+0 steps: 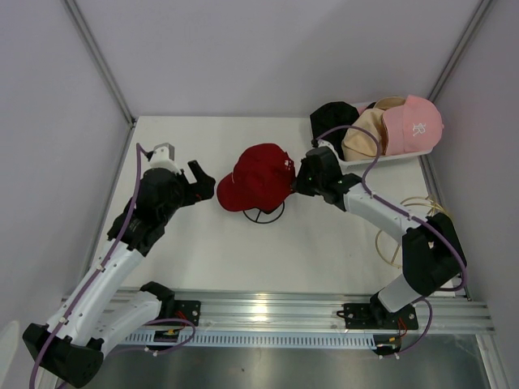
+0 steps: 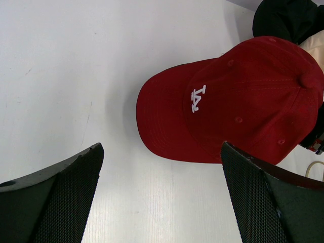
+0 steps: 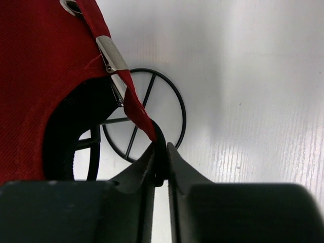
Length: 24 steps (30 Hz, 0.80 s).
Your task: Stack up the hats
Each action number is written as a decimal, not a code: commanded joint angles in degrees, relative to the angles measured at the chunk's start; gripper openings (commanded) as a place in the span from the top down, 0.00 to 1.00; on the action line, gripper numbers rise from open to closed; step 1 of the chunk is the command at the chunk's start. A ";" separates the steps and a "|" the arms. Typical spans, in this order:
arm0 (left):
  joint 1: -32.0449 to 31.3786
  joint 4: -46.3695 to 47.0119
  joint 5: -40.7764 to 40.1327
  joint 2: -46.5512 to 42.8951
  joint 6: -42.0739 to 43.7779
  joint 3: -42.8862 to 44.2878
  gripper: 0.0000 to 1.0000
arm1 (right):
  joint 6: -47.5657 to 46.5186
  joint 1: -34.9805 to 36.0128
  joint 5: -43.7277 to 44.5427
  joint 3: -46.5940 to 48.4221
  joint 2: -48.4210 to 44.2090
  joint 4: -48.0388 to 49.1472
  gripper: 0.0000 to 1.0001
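A red baseball cap (image 1: 261, 177) (image 2: 238, 101) (image 3: 35, 76) with a white logo sits mid-table on a black wire stand (image 1: 266, 215) (image 3: 167, 101). My right gripper (image 1: 298, 180) (image 3: 162, 152) is at the cap's back, its jaws pinched on the cap's red-and-black rear strap. My left gripper (image 1: 203, 180) (image 2: 161, 152) hangs open just left of the cap's brim, with only bare table between its fingers. At the back right a black hat (image 1: 332, 120), a tan hat (image 1: 366, 134) and a pink cap (image 1: 413, 126) lie together.
The three back hats rest in a white basket (image 1: 405, 156) against the right wall. A gold wire stand is on the table by the right arm. White walls close off the table at left, back and right.
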 commanded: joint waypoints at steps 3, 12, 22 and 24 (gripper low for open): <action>0.40 0.01 -0.99 -1.07 0.71 0.65 0.01 | -0.79 -0.81 -1.90 -0.75 -3.95 -1.84 0.75; 0.40 0.63 -0.46 -1.33 0.62 -0.23 0.01 | -0.97 -0.63 -2.17 -1.10 -10.98 -2.36 0.52; 0.40 0.98 0.50 -1.95 0.54 -0.31 0.01 | 0.09 -1.42 -0.41 -0.58 -18.71 -2.10 0.39; 0.40 0.63 0.94 -2.04 0.62 0.12 0.01 | -0.27 -2.04 -0.76 0.56 -19.77 -2.45 0.30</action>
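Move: My right fingers still pinch the back strap of the red hat; its middle is roughly 9 cm to my left, 3 cm ahead and 2 cm higher. The wire stand it goes on is about 8 cm left, 2 cm ahead and 8 cm below. In the box, the black hat lies some 20 cm ahead and 10 cm right, the beige hat about 14 cm ahead and 20 cm right. From my idle left hand, the red hat is about 15 cm right, 5 cm ahead and 9 cm lower. I let go of the red hat's back strap with my right hand, spreading the fingers from nearly shut to about two-thirds open. Almost at once I lift away, some 10 cm up, with a slight draw back and to the right, tipping the fingertips up around 10 degrees as I clear the hat. ##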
